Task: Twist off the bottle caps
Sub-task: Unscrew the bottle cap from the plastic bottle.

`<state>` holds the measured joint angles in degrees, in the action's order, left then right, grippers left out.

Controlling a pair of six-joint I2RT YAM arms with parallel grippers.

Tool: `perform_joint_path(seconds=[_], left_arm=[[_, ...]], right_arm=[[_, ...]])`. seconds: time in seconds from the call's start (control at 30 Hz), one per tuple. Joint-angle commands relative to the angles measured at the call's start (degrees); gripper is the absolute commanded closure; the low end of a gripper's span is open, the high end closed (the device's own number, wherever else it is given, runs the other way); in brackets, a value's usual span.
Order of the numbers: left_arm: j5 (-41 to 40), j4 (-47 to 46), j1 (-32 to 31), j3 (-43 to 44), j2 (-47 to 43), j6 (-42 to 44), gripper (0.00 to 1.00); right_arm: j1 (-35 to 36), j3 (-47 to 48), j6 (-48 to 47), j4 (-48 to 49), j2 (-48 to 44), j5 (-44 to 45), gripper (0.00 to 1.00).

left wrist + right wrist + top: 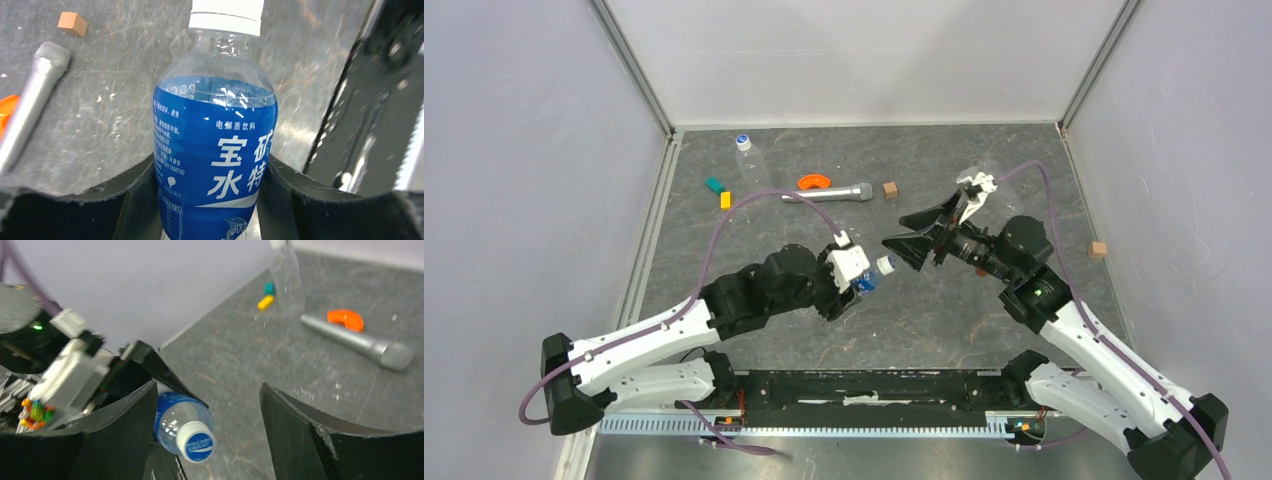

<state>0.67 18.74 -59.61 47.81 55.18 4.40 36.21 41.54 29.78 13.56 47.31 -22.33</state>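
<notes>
My left gripper (852,283) is shut on the blue-labelled bottle (215,140), its fingers (140,197) pressing both sides of the label. The bottle is held above the table with its neck pointing at the right arm. Its bottle cap (198,441), white with a blue top, is on the neck (886,265). My right gripper (206,390) is open, and the cap lies beyond its fingertips (300,435), touching neither. A clear bottle (749,163) with its cap (743,140) on lies at the back left.
A silver microphone (829,193), an orange curved piece (814,181), a wooden cube (890,189), and yellow (725,200) and teal (715,185) blocks lie at the back. Another wooden cube (1098,249) sits at the right. Walls enclose the table.
</notes>
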Motion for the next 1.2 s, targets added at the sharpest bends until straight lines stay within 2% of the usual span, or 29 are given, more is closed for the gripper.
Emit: perform_joint_path(seconds=[0.0, 0.1, 0.27, 0.37, 0.53, 0.73, 0.83, 0.87, 0.93, 1.07, 1.17], left_arm=[[-8.50, 9.71, -3.81, 3.18, 0.61, 16.98, 0.98], [-7.52, 9.82, -4.57, 2.49, 0.06, 20.48, 0.98], [-7.24, 9.74, -4.81, 2.68, -0.08, 22.87, 0.98], [-7.06, 9.82, -4.98, 3.14, 0.35, 23.77, 0.98], [-6.69, 9.85, -5.10, 3.25, 1.22, 24.33, 0.98], [-5.99, 9.83, -5.41, 3.25, 1.36, 24.31, 0.98], [-5.88, 9.82, -5.46, 3.15, 0.98, 24.24, 0.98], [-5.86, 9.85, -5.49, 3.03, 0.88, 24.12, 0.98], [-5.90, 9.74, -5.48, 2.99, 0.79, 24.10, 0.98], [-5.60, 9.73, -5.59, 2.99, 0.80, 24.32, 0.98], [-4.99, 9.32, -5.56, 2.98, 0.85, 24.10, 0.98]], right_arm=[[-3.99, 0.30, -1.87, -7.82, 2.68, -14.32, 0.21], [-4.52, -1.38, -2.27, -6.93, 3.97, -21.74, 0.21], [-4.48, -4.46, -1.67, -4.40, 4.98, -27.64, 0.21], [-4.48, -7.56, 0.70, 0.20, 5.64, -31.23, 0.25], [-4.48, -10.81, 2.75, 5.52, 6.10, -33.15, 0.35], [-4.48, -12.51, 6.10, 11.68, 7.44, -32.52, 0.39], [-4.48, -13.05, 7.11, 13.86, 8.01, -32.44, 0.51], [-4.52, -13.06, 7.20, 13.94, 8.29, -32.51, 0.52], [-4.47, -13.36, 7.18, 14.18, 8.60, -32.65, 0.61], [-4.43, -13.74, 7.25, 14.76, 9.11, -33.16, 0.63], [-4.11, -14.02, 6.84, 16.43, 9.37, -33.78, 0.85]])
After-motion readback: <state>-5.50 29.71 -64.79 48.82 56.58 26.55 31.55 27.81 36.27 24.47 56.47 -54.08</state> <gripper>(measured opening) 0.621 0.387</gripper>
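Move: The bottle cap lies about 7 cm below the open right hand, some 4 cm back and 2 cm to its left. From the left hand, still gripping the bottle, the cap is roughly 5 cm ahead, 7 cm right and 3 cm above. On the table some 30 cm below the right hand lie the wooden cube, about 29 cm straight ahead, and the microphone, 27 cm ahead and 17 cm left. Sinking about 11 cm and back 6, the right hand pinches the cap; the left lowers the bottle slightly. ##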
